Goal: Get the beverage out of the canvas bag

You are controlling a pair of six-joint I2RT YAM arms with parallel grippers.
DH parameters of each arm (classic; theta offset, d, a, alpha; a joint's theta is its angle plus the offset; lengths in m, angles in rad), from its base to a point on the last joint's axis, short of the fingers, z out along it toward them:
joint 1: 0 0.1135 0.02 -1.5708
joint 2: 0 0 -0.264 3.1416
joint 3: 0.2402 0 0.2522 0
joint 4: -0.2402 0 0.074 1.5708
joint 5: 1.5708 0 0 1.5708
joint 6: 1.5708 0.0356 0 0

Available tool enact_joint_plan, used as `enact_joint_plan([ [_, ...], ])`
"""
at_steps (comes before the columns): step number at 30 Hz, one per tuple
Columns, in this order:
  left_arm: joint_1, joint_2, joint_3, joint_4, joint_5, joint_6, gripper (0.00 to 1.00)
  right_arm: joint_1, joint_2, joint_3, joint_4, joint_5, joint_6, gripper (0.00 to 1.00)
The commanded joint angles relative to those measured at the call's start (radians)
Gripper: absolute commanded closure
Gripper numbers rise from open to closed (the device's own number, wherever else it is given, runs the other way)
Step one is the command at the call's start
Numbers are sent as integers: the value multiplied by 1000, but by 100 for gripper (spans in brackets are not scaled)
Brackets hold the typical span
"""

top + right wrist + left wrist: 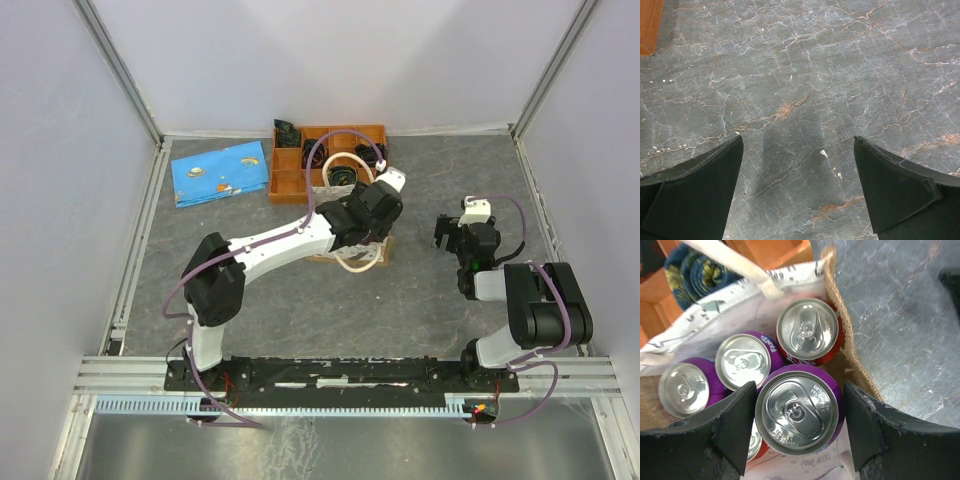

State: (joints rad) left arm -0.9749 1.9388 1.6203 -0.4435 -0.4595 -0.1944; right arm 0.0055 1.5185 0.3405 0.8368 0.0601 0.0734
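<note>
The cream canvas bag (705,315) stands open below my left wrist, several cans upright inside it. A purple beverage can (799,411) sits higher than the rest, and my left gripper (800,390) is shut on it, one finger on each side. Around it are two red cans (807,332) and two more purple cans (742,361) (684,389). From above, the left gripper (370,215) covers the bag (355,258), so the cans are hidden there. My right gripper (450,235) (797,150) hangs open over bare grey table to the bag's right.
An orange-brown wooden tray (290,160) with dark items stands just behind the bag. A blue patterned cloth (220,172) lies at the back left. Metal frame rails run along the table's left, right and near edges.
</note>
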Motion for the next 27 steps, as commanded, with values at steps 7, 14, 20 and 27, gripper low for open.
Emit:
enact_joint_plan([
  [7, 20, -124, 159, 14, -88, 109, 97, 0, -3, 28, 24, -3, -12, 1],
  [14, 40, -175, 159, 14, -111, 114, 97, 0, -4, 29, 24, -3, -12, 1],
  [20, 67, -283, 103, 86, -160, 120, 97, 0, -4, 28, 24, -2, -12, 1],
  [27, 116, -457, -21, 214, -142, 94, 97, 0, -3, 30, 24, -2, -12, 1],
])
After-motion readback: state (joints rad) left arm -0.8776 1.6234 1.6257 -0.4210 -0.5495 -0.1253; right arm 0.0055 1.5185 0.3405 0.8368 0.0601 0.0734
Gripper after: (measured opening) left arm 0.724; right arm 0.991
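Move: The left hand holds a purple can, already a few centimetres up in the front right part of the canvas bag, whose middle lies about 3 cm left, level ahead and 7 cm lower. A red can stands 4 cm ahead and 3 cm right, a purple can 5 cm ahead and 3 cm left, both about 7 cm lower. The tray's middle is some 18 cm ahead, 8 cm left and 11 cm lower. From the right hand the canvas bag lies roughly 32 cm left, 2 cm back and 2 cm higher. Keeping its pinch on the purple can, the left hand draws it nearly straight up out of the canvas bag, easing briefly about halfway and then speeding up again, some 16 cm of rise in all. In the second half it also swings left, about 8 cm, over the cans that remain, while the fingers tip up by roughly 15 degrees and the hand's left side dips a little. ##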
